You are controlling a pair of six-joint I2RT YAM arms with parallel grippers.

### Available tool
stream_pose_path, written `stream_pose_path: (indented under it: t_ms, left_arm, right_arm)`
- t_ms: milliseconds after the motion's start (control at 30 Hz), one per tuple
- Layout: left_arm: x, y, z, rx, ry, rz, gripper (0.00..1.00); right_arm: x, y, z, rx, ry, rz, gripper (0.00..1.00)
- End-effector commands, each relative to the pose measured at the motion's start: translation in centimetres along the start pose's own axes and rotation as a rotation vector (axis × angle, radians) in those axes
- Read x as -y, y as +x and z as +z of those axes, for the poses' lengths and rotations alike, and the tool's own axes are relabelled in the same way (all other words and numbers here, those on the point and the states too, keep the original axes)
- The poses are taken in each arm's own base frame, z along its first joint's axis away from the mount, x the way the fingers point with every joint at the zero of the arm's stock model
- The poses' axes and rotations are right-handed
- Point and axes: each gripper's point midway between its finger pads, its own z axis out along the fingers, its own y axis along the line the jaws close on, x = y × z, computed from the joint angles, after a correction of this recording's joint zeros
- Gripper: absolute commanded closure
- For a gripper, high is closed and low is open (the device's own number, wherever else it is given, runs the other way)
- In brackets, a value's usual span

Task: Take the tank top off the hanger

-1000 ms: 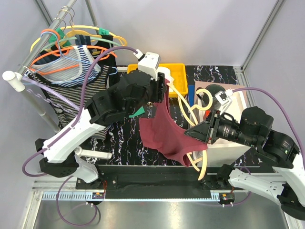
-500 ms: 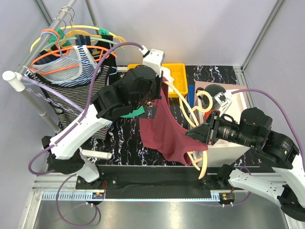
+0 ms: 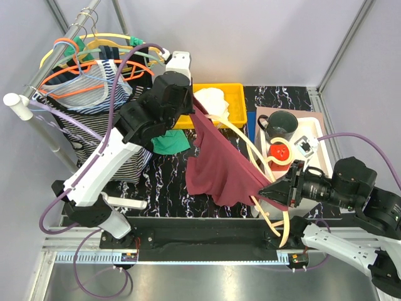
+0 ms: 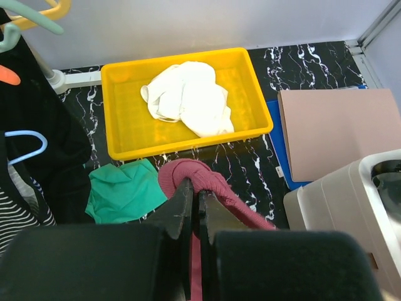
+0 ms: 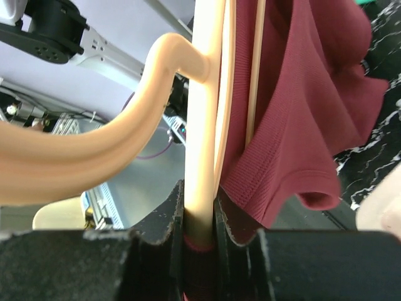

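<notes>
The maroon tank top [image 3: 222, 169] hangs stretched over the table between my two arms. My left gripper [image 3: 195, 108] is shut on its strap [image 4: 207, 182], which loops over the fingertips in the left wrist view. My right gripper [image 3: 266, 191] is shut on the cream plastic hanger [image 3: 250, 150], with maroon cloth pinched beside it. In the right wrist view the hanger bar [image 5: 203, 125] runs up between the jaws and the tank top [image 5: 301, 106] drapes to its right. The hanger's lower end [image 3: 285, 229] sticks out below the right gripper.
A yellow bin [image 3: 232, 103] holds a white cloth [image 4: 188, 97]. A green cloth [image 3: 170, 143] lies on the black marbled table. A rack at the left carries several hangers with striped clothes [image 3: 94, 88]. A white tray [image 3: 316, 144] holds a dark mug [image 3: 282, 125] and a red object [image 3: 280, 152].
My left gripper has pulled the strap back and to the left, stretching the tank top. My right gripper has drawn the hanger down and toward the near right edge.
</notes>
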Motion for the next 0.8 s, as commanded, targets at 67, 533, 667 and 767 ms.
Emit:
stream_pose_path:
  t_ms: [67, 533, 667, 767]
  left_arm:
    - [-1.3, -0.7, 0.3, 0.026, -0.009, -0.042, 1.00]
    - [-3.3, -0.1, -0.5, 0.002, 0.018, -0.097, 0.99]
    - [-3.2, -0.3, -2.0, 0.003, 0.078, -0.142, 0.69]
    - [-3.0, 0.0, -3.2, -0.011, 0.118, -0.166, 0.43]
  right_arm:
    - [-1.4, -3.9, -2.4, 0.208, -0.027, -0.088, 1.00]
    - [-1.5, -12.2, 5.2, 0.350, 0.067, -0.143, 1.00]
    - [-0.4, -14.0, 8.1, 0.361, 0.133, -0.171, 1.00]
    - [0.4, -15.2, 9.8, 0.356, 0.186, -0.211, 1.00]
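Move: The left gripper already pinches one end of the tank top; the yellow bin's middle lies about 14 cm ahead of it, 4 cm right and 25 cm below, the green cloth 2 cm ahead and 9 cm left. The right gripper already holds the hanger and the top's other end: the bin is some 35 cm ahead and 21 cm left of it, 20 cm below. The white box sits 9 cm ahead and 6 cm right of it. Swing the right gripper, keeping its grip on the hanger and cloth, up about 5 cm, then about 12 cm forward and well to the left towards the yellow bin, turning some 15 degrees clockwise. Meanwhile lower the left gripper's pinched end 4 cm, then draw it left and back up, opening its fingers about halfway at the end. ##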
